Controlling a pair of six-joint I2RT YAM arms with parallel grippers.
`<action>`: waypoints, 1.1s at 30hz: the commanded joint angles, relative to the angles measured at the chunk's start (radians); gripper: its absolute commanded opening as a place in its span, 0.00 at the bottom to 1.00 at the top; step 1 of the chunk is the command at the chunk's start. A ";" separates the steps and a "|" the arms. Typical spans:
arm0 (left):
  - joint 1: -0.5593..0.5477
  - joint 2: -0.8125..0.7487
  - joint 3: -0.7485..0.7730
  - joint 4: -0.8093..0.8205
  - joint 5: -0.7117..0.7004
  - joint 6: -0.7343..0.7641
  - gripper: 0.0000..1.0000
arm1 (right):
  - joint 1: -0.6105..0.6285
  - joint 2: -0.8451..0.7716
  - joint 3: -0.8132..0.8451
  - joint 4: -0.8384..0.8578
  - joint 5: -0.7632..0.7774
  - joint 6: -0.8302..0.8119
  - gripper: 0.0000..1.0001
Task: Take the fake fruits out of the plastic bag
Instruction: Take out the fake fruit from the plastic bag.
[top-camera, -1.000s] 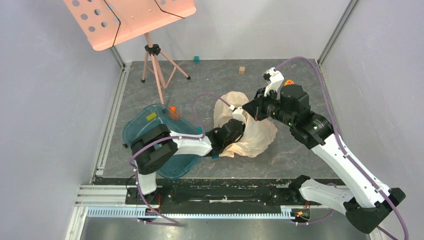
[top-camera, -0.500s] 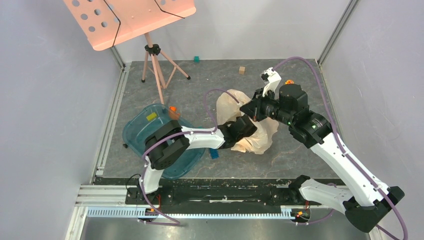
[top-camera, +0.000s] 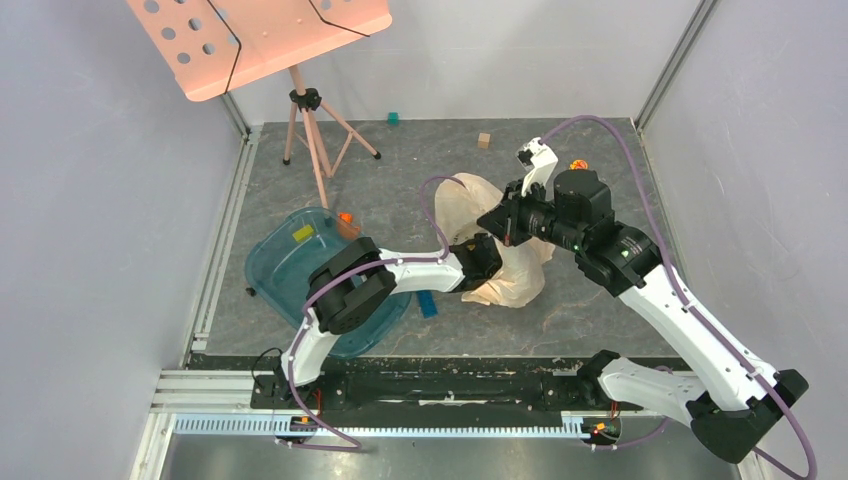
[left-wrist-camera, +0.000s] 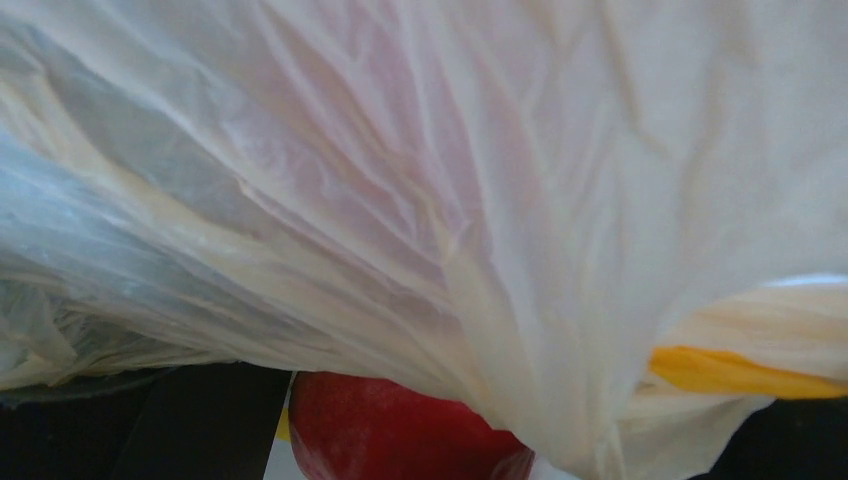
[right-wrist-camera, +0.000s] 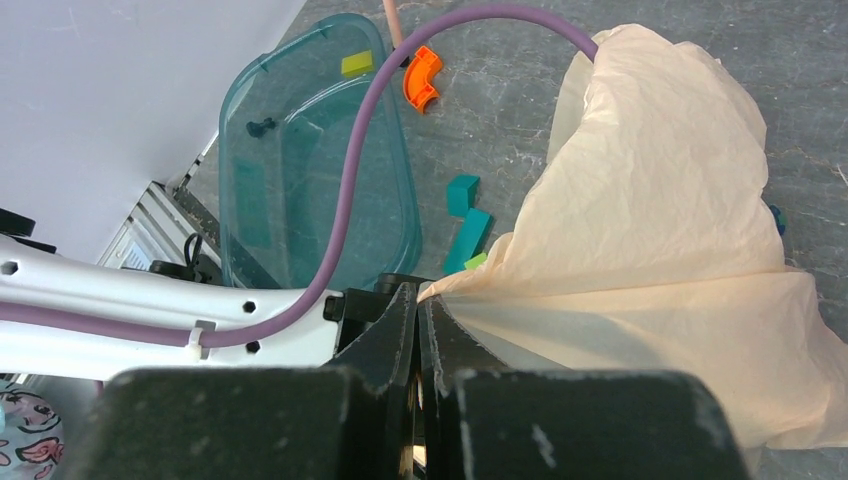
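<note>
The peach-beige plastic bag (top-camera: 515, 265) lies crumpled mid-table. My right gripper (right-wrist-camera: 422, 300) is shut on a fold of its upper edge and holds that edge up (top-camera: 503, 222). My left arm reaches from the left into the bag's mouth, so the top view hides its gripper under the plastic. In the left wrist view the bag's film (left-wrist-camera: 450, 180) fills the frame. Below it a glossy red fake fruit (left-wrist-camera: 400, 435) sits between my open left gripper's (left-wrist-camera: 450, 455) dark fingers (left-wrist-camera: 200, 420), with a thin gap on its left side. Other fruits are hidden.
A teal tray (top-camera: 275, 275) holding a yellow block (top-camera: 302, 233) lies under my left arm. Teal blocks (top-camera: 428, 304) and an orange piece (top-camera: 345, 218) sit near the bag. A tripod stand (top-camera: 310, 130), a wooden cube (top-camera: 484, 140) and a teal cube (top-camera: 393, 118) stand at the back.
My left arm has moved lower in the bag, and its jaws have stayed wide open. The right gripper, still pinching the bag's edge, has drifted slightly left.
</note>
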 joint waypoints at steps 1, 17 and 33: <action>0.004 0.054 -0.010 -0.123 -0.032 -0.023 0.98 | 0.029 -0.022 0.021 0.114 -0.072 0.031 0.00; 0.006 -0.125 -0.182 -0.172 -0.059 0.000 1.00 | 0.029 -0.064 0.062 0.069 0.032 0.001 0.00; 0.003 -0.361 -0.231 -0.215 -0.052 0.089 1.00 | 0.029 -0.092 0.006 0.065 0.093 -0.014 0.00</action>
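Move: The red fruit lies inside the plastic bag, almost at the left hand's own place between its open fingers: level front to back, about 1 cm left and 2 cm below. From that hand, the blue block is roughly 17 cm left and 13 cm back, and the poker chip some 5 cm ahead and 2 cm left. From the right hand, pinching the bag's rim, the fruit is about 4 cm ahead, 3 cm right and 28 cm below. Leftwards and somewhat back towards the bin, after a brief near-standstill, the left hand draws about 9 cm at almost constant height, rising only at the very end, its left side tipping up about 10 degrees. Its fingers stay wide open around the red fruit under the bag film. The right hand keeps its pinch on the rim and rises 2 to 3 cm. ##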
